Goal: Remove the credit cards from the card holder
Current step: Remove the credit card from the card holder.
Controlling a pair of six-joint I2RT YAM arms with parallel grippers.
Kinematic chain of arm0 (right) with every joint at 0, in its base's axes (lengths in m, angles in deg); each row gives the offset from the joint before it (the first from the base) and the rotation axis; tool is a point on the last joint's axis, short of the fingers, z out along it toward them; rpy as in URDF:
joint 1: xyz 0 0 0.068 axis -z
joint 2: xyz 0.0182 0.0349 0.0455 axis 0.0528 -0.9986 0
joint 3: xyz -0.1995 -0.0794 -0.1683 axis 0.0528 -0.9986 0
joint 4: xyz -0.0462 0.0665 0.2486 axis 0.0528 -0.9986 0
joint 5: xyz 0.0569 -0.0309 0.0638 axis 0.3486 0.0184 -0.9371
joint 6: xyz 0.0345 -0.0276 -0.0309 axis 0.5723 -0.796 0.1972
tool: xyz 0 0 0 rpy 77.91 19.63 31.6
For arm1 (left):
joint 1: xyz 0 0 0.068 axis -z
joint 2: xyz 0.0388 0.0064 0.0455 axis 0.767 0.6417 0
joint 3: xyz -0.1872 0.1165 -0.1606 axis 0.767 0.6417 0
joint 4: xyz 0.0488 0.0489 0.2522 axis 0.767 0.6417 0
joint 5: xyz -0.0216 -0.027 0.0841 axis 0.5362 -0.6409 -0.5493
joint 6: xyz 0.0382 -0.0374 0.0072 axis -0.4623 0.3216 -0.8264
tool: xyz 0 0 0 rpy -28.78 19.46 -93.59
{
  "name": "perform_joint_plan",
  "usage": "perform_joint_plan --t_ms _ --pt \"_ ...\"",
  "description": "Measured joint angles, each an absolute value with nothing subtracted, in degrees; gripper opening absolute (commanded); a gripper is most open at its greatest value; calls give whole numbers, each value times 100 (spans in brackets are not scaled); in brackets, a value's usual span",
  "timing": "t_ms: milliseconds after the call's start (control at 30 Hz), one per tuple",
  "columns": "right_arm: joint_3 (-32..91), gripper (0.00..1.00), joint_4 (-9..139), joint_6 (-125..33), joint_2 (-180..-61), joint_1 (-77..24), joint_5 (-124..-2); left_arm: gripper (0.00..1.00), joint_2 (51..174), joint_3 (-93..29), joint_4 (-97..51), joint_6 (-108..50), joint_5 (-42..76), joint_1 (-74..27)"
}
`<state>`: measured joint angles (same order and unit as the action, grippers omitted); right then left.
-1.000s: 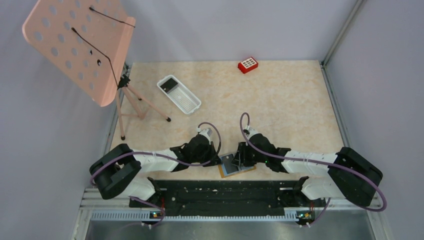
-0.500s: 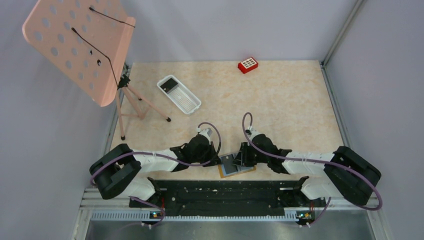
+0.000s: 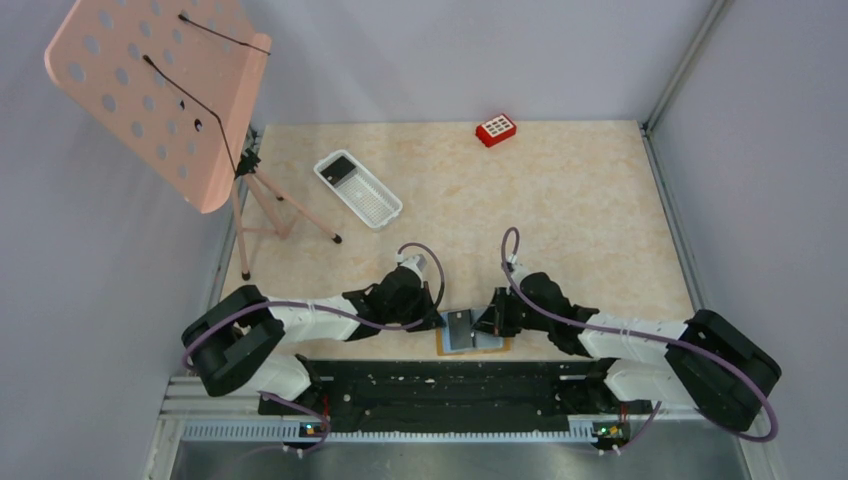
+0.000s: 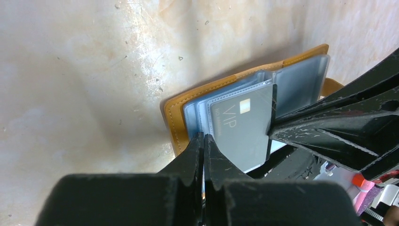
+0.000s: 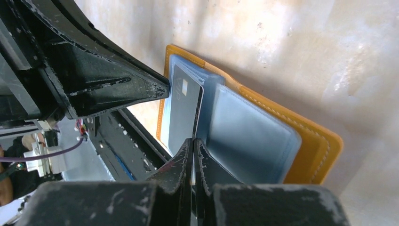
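Observation:
The tan card holder [image 3: 476,341] lies open near the table's front edge, its light blue sleeves [image 5: 249,136] spread flat. A dark grey credit card [image 4: 242,125] marked VIP sticks partly out of a clear sleeve. My left gripper [image 4: 203,137] is shut on the sleeve edge at the holder's [image 4: 174,117] left side. From the right, my right gripper [image 5: 193,141] is shut on the credit card's [image 5: 183,110] edge. In the top view both grippers, left [image 3: 441,320] and right [image 3: 487,323], meet over the holder. Another dark card [image 3: 342,168] lies in the tray.
A white mesh tray [image 3: 362,190] sits at the back left. A small red block [image 3: 495,129] is at the far edge. A pink perforated stand [image 3: 150,90] on a tripod rises at the left. A black rail [image 3: 440,385] runs just in front of the holder.
My right gripper has closed onto the credit card, and the right arm has shifted slightly to the right. The left gripper has stayed shut in place.

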<state>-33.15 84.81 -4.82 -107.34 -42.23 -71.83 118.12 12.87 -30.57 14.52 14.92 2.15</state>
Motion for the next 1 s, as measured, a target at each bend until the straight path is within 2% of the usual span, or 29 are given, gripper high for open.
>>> perform_joint_plan --t_ms 733,1000 --pt "-3437 0 7270 -832 -9597 -3493 -7404 0 12151 1038 -3142 1454 1516 215" --pt "-3044 0 6275 -1035 -9337 -3069 -7334 1 12142 1023 -3123 1448 1518 215"
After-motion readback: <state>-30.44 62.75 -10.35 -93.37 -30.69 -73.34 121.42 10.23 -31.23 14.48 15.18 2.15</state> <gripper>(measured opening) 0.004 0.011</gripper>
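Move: The VIP card still sits in the clear sleeve on the card holder's left page. The right hand already has its near-spine edge pinched; the card's middle is about 3 cm left of that hand, level fore and aft, and 1 cm lower. The holder's middle is roughly under that hand, 1 cm back and 2 cm down; its right page is centred some 4 cm right and 1 cm back. From the left hand, the card's middle lies about 4 cm right and 1 cm back, at much the same height. The VIP card is drawn rightward out of its sleeve by the right hand, which keeps its pinch, travels about 5 cm to its right, rises about 1 cm, and veers some 2 cm forward, mostly near the end, turning slightly clockwise. The shut left fingertips stay on the holder's left edge and drift about 1 cm right with it. ##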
